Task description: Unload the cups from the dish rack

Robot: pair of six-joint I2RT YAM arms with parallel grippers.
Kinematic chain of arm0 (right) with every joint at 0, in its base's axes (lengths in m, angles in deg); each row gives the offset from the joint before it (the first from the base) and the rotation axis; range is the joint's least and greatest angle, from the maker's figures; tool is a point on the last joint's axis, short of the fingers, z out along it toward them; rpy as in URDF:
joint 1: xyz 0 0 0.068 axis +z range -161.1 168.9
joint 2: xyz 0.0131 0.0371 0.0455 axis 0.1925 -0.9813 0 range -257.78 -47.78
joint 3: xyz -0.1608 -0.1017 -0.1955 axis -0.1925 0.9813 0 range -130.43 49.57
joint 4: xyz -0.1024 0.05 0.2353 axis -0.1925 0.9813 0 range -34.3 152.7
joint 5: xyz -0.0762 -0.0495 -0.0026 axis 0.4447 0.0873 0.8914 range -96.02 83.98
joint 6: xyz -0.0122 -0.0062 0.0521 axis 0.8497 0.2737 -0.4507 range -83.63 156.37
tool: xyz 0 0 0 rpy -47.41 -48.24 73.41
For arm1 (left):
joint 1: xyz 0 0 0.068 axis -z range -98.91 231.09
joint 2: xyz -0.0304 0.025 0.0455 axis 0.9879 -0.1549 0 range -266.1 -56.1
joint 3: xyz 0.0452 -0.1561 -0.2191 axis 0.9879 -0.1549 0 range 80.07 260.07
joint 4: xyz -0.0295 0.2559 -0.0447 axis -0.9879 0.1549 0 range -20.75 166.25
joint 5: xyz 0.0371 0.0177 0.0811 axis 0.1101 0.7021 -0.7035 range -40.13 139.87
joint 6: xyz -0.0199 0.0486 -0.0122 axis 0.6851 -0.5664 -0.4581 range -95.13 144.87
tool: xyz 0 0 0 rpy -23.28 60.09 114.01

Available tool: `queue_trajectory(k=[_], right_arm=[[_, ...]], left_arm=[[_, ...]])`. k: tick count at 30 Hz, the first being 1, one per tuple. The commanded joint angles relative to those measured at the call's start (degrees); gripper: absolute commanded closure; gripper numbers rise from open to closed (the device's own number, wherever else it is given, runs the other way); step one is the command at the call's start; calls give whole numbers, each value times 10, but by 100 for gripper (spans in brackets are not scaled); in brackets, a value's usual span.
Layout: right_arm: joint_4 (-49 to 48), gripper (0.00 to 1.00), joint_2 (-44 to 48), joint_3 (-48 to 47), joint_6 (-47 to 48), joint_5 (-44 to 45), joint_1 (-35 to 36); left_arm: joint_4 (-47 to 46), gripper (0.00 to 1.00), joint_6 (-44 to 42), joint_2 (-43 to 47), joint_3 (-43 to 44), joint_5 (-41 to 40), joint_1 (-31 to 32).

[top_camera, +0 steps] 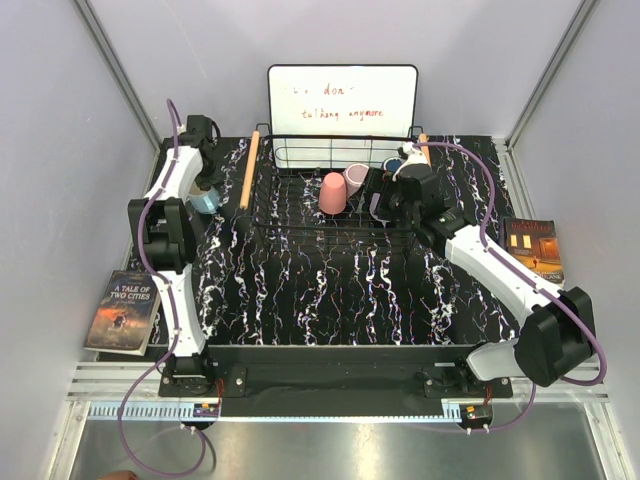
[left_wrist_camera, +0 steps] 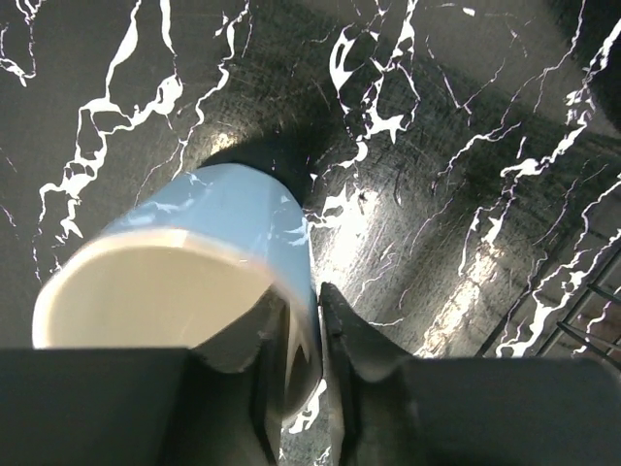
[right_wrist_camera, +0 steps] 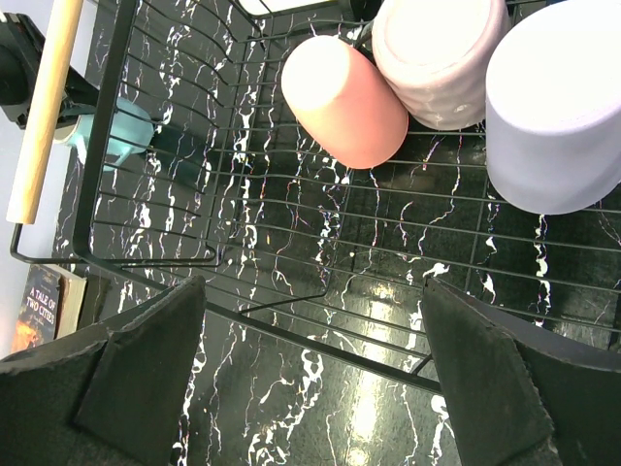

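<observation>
The black wire dish rack (top_camera: 300, 215) stands at the back middle of the table. In it are a salmon pink cup (top_camera: 332, 193), a mauve cup (top_camera: 356, 178) and a dark navy cup (top_camera: 393, 165). The right wrist view shows the pink cup (right_wrist_camera: 344, 102), the mauve cup (right_wrist_camera: 437, 58) and a lavender cup (right_wrist_camera: 553, 107), upside down on the rack wires (right_wrist_camera: 291, 335). My right gripper (right_wrist_camera: 310, 359) is open and empty above the rack (top_camera: 385, 200). My left gripper (left_wrist_camera: 306, 311) is slightly open and opening around the wall of the light blue cup (left_wrist_camera: 213, 233), left of the rack (top_camera: 205, 198). I cannot tell whether the cup touches the table.
A white board with writing (top_camera: 342, 105) stands behind the rack. The rack's wooden handles lie along its left (top_camera: 247, 170) and right (top_camera: 424, 148) sides. One book (top_camera: 123, 312) lies at the table's left edge, another (top_camera: 535, 250) at the right.
</observation>
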Motion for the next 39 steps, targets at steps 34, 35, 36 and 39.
queue_trajectory(k=[34,35,36,39], right_arm=[[65,0,-25,-132,75,239,17],[127,0,-44,-159,84,245,18],[153,0,-81,-184,101,273,21],[186,0,-125,-239,128,286,24]], left_arm=[[-166,1,145,464,-267,-154,218],[-178,1,135,477,-311,-161,228],[-176,1,128,489,-324,-165,249],[-143,1,117,507,-356,-207,293]])
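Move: The light-blue cup already stands on the counter, its middle about 3 cm left and 1 cm ahead of the left hand point and 3 cm lower. The rack's wooden rod is some 10 cm to that hand's right and 3 cm ahead. From the right hand the purple cup lies about 13 cm ahead, 2 cm right and 14 cm below; at that height, the pink cup is 18 ahead and 6 left, the red cup 15 ahead and 13 left. The light-blue cup's handle comes free as the left fingers spread wide. That hand edges up, then climbs fast to about 25 cm, its fingertips tilting up some 30 degrees, and swings back and right towards the rack before sinking a little. After a wait, the open right hand shifts a few centimetres right, forward and up over the rack, turning clockwise and rolling to face the purple cup. ##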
